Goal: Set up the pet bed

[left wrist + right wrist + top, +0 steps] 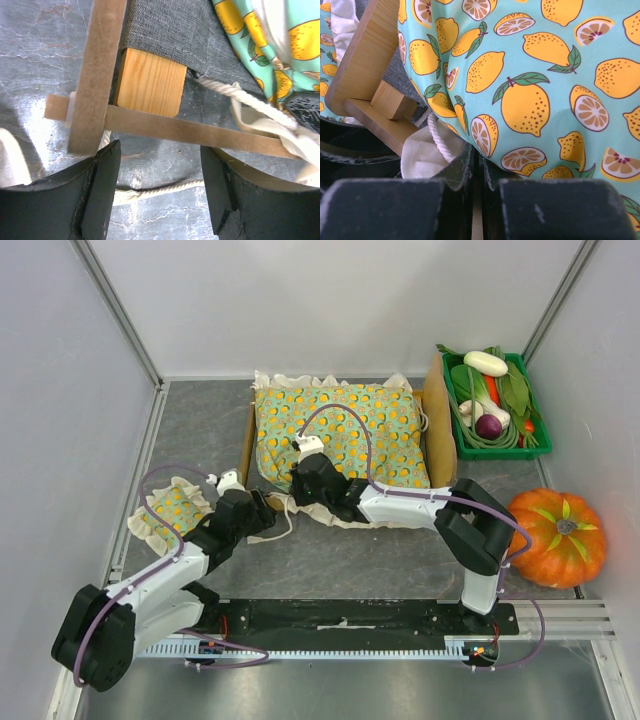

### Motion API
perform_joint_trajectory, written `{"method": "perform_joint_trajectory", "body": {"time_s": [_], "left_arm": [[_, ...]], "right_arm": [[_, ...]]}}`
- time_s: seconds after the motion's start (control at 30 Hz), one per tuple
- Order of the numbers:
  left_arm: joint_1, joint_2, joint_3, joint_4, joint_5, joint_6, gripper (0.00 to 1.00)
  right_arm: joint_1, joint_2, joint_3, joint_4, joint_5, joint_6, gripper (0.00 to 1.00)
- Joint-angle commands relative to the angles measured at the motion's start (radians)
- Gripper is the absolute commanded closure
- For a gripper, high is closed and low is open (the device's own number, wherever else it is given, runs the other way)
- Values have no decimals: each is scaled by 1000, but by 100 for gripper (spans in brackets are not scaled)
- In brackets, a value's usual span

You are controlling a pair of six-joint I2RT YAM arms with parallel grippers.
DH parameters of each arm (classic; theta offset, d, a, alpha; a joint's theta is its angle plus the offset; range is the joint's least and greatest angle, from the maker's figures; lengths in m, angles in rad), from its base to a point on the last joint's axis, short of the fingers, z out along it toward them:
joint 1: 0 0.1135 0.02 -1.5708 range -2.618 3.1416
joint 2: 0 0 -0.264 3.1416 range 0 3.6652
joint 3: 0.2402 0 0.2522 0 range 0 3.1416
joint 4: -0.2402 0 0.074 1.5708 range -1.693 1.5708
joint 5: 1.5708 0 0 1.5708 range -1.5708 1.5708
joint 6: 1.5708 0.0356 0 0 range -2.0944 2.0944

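The pet bed (pixel 437 425) stands at the back middle, its headboard on the right. The lemon-print cushion (pixel 340 430) lies on it, with the front edge hanging over. My left gripper (pixel 268 510) is open at the bed's front-left corner. In the left wrist view the gripper (pixel 160 185) straddles a white cord (pixel 165 189) on the table, just short of the wooden rail (pixel 175 130) and leg block (pixel 150 82). My right gripper (pixel 300 478) is at the cushion's front-left edge. In the right wrist view the gripper (pixel 479 150) is shut under the cushion (pixel 535 75), a thin strip of cream frill (pixel 422 155) pinched between the fingers.
A small matching pillow (pixel 175 505) lies on the table to the left, beside my left arm. A green crate of vegetables (pixel 495 405) stands at the back right, and an orange pumpkin (pixel 557 537) sits at the right. White walls close in the table.
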Motion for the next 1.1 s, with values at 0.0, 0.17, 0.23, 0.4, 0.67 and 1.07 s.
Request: {"method": "perform_joint_trajectory", "body": {"time_s": [0.0,0.17,0.23,0.4,0.67,1.07], "left_arm": [[-16,-102,30,-63,-89,-38,28],[-19,-67,110,-225,-190,-69,28],[-22,-20,120,-277,-216,-101,29],[-25,40,119,-305,-216,-136,34],[-40,169,162,-319,-210,-167,53],[-91,6,180,-353,-129,-129,98]], "right_arm": [[-2,-23,-20,6,-18,-8,90],[-2,-26,-18,8,-46,-15,89],[-2,-29,-20,13,-53,-15,89],[-6,-32,-23,19,-93,-19,89],[-25,-58,-41,49,-135,-27,89],[-32,-64,-29,8,-204,-45,88]]}}
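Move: The white cord just under the frame's near-left corner lies about 3 cm left, 2 cm back and 3 cm below the left hand's open fingers. The corner itself is some 3 cm left and roughly level ahead, with the wooden block about 4 cm ahead; the small cushion lies some 20 cm left. The cord spot is about 9 cm left of the right hand, 4 cm back and 6 cm below. Up a couple of centimetres first, then left, back and down, the left hand works round towards the frame's near-left corner, ending some 2 to 3 cm from its start in each of those directions. It tips down about 15 degrees and turns slightly counter-clockwise while the fingers shut from wide open, pinching the white cord beside the corner. The right hand all but stays, still closed on the cord and ruffle. ##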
